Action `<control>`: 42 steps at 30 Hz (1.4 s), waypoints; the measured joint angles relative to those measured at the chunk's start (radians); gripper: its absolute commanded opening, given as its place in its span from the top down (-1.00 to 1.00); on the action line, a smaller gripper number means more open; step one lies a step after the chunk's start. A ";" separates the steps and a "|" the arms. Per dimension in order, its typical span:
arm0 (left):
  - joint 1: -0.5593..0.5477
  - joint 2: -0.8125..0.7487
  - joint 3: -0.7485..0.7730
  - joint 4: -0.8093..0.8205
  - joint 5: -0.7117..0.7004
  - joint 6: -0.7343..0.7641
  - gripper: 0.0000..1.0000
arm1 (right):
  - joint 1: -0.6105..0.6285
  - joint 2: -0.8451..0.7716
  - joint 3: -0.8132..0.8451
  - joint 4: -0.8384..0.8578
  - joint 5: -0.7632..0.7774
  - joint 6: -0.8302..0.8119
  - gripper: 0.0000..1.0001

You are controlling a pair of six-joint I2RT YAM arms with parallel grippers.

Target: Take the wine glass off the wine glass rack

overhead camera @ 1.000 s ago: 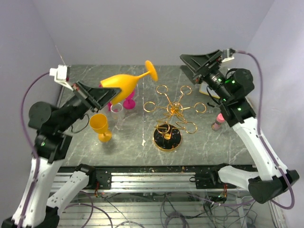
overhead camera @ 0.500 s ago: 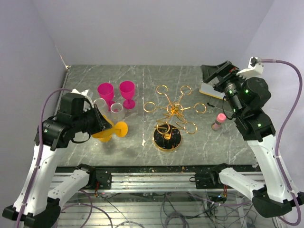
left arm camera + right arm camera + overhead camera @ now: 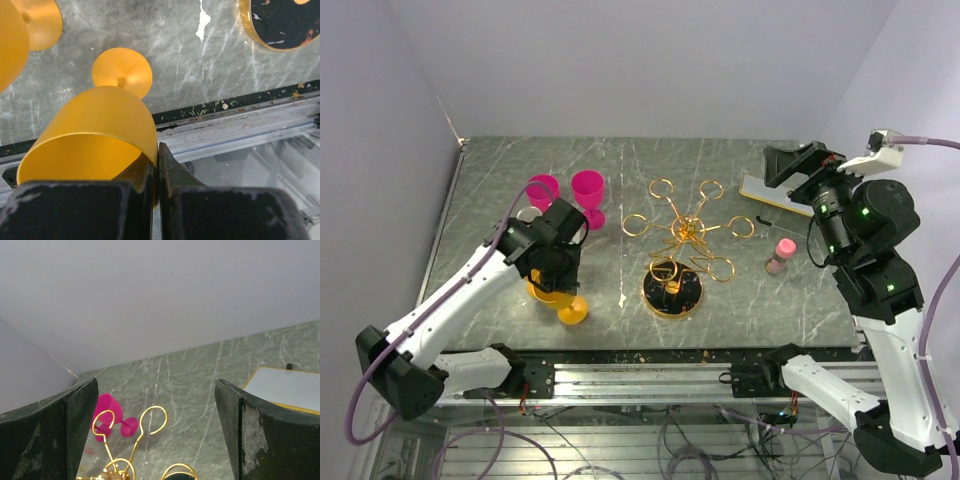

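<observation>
The gold wire wine glass rack (image 3: 686, 233) stands mid-table on its dark round base (image 3: 672, 291), and no glass hangs on the loops I can see. My left gripper (image 3: 560, 278) is shut on the rim of a yellow wine glass (image 3: 95, 132): one finger is inside the bowl, the other outside (image 3: 158, 150). The glass's foot (image 3: 572, 312) is down near the table's front edge, left of the rack. My right gripper (image 3: 798, 163) hangs open and empty over the back right; in its wrist view the rack loops (image 3: 154, 419) lie below between the fingers (image 3: 157, 440).
A second yellow glass (image 3: 538, 291) stands just behind the held one. Two pink glasses (image 3: 588, 192) and some clear ones (image 3: 528, 213) stand at the back left. A small pink bottle (image 3: 780, 255) and a white pad (image 3: 767, 191) lie right of the rack. The table's metal front rail (image 3: 235, 135) is close to the held glass.
The left arm swung the yellow glass from high over the back of the table down to the front left, foot downward. The right gripper opened a little wider and drew back to the right.
</observation>
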 measured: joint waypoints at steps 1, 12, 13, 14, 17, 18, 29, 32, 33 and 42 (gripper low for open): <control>-0.012 0.018 0.000 0.008 -0.017 -0.003 0.78 | 0.000 -0.003 0.000 -0.004 0.002 -0.005 -0.99; -0.056 0.106 -0.090 0.105 -0.068 -0.022 0.19 | 0.000 -0.064 0.000 -0.047 0.028 -0.062 -0.99; -0.056 0.103 -0.092 0.105 -0.072 -0.024 0.13 | 0.000 -0.072 0.000 -0.047 0.028 -0.064 -0.99; -0.055 0.100 -0.093 0.104 -0.077 -0.026 0.03 | 0.000 -0.079 0.000 -0.047 0.027 -0.066 -0.99; -0.056 0.093 -0.093 0.100 -0.086 -0.029 -0.24 | 0.000 -0.101 0.000 -0.047 0.023 -0.067 -0.99; -0.055 0.087 -0.091 0.097 -0.087 -0.030 -0.33 | 0.000 -0.107 0.000 -0.047 0.021 -0.068 -0.99; -0.055 -0.184 0.207 0.097 -0.213 0.000 -0.86 | 0.000 -0.152 0.016 -0.074 -0.016 -0.132 -0.99; -0.056 -0.236 0.275 0.134 -0.264 0.037 -0.88 | 0.000 -0.175 0.022 -0.076 -0.036 -0.151 -0.99; -0.056 -0.253 0.298 0.156 -0.281 0.055 -0.88 | 0.000 -0.184 0.023 -0.077 -0.042 -0.157 -0.99; -0.056 -0.397 0.352 0.431 -0.336 0.208 -0.86 | 0.000 -0.255 0.043 -0.077 -0.075 -0.177 -0.99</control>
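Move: The left hand pinches the yellow wine glass by its rim; the bare spot of table it is bound for lies about 20 cm below, some 3 cm to the left and 1 cm ahead. The other yellow glass stands about 7 cm ahead and 9 cm left, a clear glass 13 cm ahead and 1 cm left, the rack's black base 8 cm ahead and 21 cm right. From the empty right hand that spot is some 43 cm left, 11 cm back and 50 cm below. The left hand lowers the held yellow glass about 4.5 cm until its foot rests on the table beside the other yellow one, pauses there while the fingers open wide and let go of the rim, then climbs away some 33 cm, drifting left as the fingers swing from pointing down to pointing forward. The right hand, empty and still wide open, draws back about 10 cm away from the rack, rising about half as much and tipping its fingers slightly up. ##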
